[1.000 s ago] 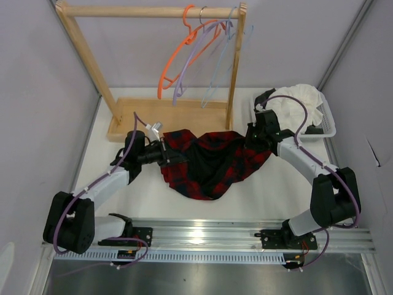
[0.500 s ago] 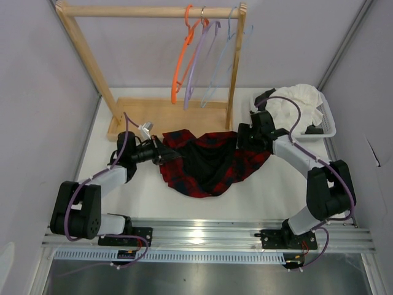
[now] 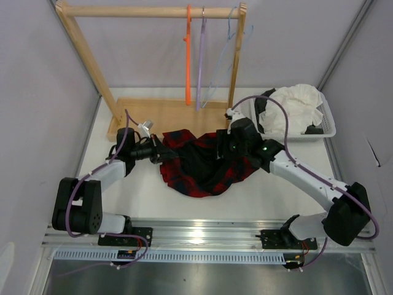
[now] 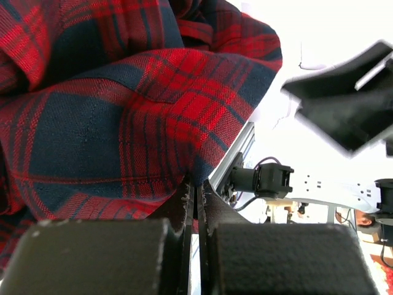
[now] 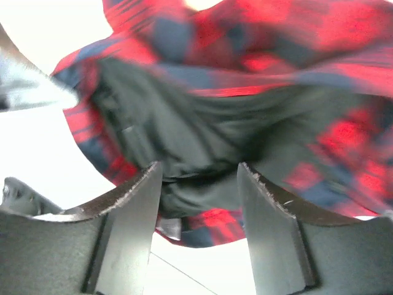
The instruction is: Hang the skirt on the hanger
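Observation:
The red and black plaid skirt (image 3: 206,163) lies crumpled on the white table, its black lining facing up in the middle. My left gripper (image 3: 161,150) is shut on the skirt's left edge; in the left wrist view the plaid cloth (image 4: 123,110) is pinched at the tips of the gripper (image 4: 196,184). My right gripper (image 3: 231,146) is open over the skirt's right part. In the right wrist view its gripper (image 5: 199,172) has nothing between its fingers (image 5: 132,209), and the lining (image 5: 202,135) lies beyond them. The lavender hanger (image 3: 199,61) hangs edge-on from the wooden rail.
A wooden rack (image 3: 153,11) stands at the back on a flat base (image 3: 166,114). An orange hanger (image 3: 188,55) and a pale blue hanger (image 3: 230,49) hang beside the lavender one. A white basket (image 3: 328,126) at the right holds a white garment (image 3: 295,104).
My right gripper let go of the skirt's right edge, opened and moved left over the cloth. The skirt's right side dropped. The hangers swung round to hang edge-on.

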Robot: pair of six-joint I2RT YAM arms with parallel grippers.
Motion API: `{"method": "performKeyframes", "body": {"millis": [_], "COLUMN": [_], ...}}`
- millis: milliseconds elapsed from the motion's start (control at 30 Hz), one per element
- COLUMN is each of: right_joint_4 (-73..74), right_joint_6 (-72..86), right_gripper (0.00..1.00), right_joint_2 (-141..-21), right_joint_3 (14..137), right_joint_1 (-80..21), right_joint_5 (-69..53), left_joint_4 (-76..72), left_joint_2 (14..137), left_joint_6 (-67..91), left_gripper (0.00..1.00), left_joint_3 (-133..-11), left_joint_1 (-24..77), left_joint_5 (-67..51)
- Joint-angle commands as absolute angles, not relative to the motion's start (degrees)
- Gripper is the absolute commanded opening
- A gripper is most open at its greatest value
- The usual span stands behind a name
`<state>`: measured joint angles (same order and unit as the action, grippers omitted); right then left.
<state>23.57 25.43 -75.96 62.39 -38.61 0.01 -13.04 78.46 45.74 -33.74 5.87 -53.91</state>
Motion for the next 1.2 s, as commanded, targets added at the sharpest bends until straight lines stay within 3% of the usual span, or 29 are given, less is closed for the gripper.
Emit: {"method": "performKeyframes", "body": {"millis": [0, 167, 800, 1167], "right_joint_4": [18.03, 11.96, 10.11, 12.3], "right_joint_6": [25.14, 24.96, 23.47, 23.03], "right_gripper": [0.57, 0.46, 0.42, 0.05], "right_joint_2": [-80.85, -88.32, -103.62, -103.71], "right_joint_3": [64.86, 66.87, 77.16, 78.92], "right_joint_1": [-43.49, -48.86, -52.91, -53.17], "right_joint_5": [-2.63, -3.87, 1.41, 3.43], "left_joint_4": [-9.68, -7.91, -5.45, -4.31], "left_joint_2": [78.22, 78.66, 79.19, 79.19], "left_joint_6": [41.58, 40.08, 38.23, 37.88], "left_gripper": [0.0, 0.0, 0.0, 0.0], "left_joint_3": [-37.26, -37.62, -38.23, -38.93], "left_joint_1": [4.31, 4.13, 4.13, 4.04], "left_joint_5": [-56.07, -55.81, -54.93, -54.15]}}
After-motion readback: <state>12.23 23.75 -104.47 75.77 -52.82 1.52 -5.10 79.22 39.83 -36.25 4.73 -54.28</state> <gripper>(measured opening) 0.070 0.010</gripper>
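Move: The bit of skirt rim I go for with my open right hand is about 15 cm to its left, level with it fore and aft and some 8 cm below. The skirt's dark lining spreads about 8 cm left and 12 cm below that hand; the rack base sits roughly 17 cm ahead, 20 cm left and 14 cm lower. My left hand still pinches the skirt's left end, with that rim only about 4 cm to its right. I sweep my right hand left across the lining towards my left fingertips, about 15 cm, sinking some 8 cm, easing back 3 cm on the way and forward again, and turning about 15 degrees counter-clockwise. Arrived, I shut its half-open fingers on the rim where plaid meets lining. My left hand keeps its pinch almost still. ##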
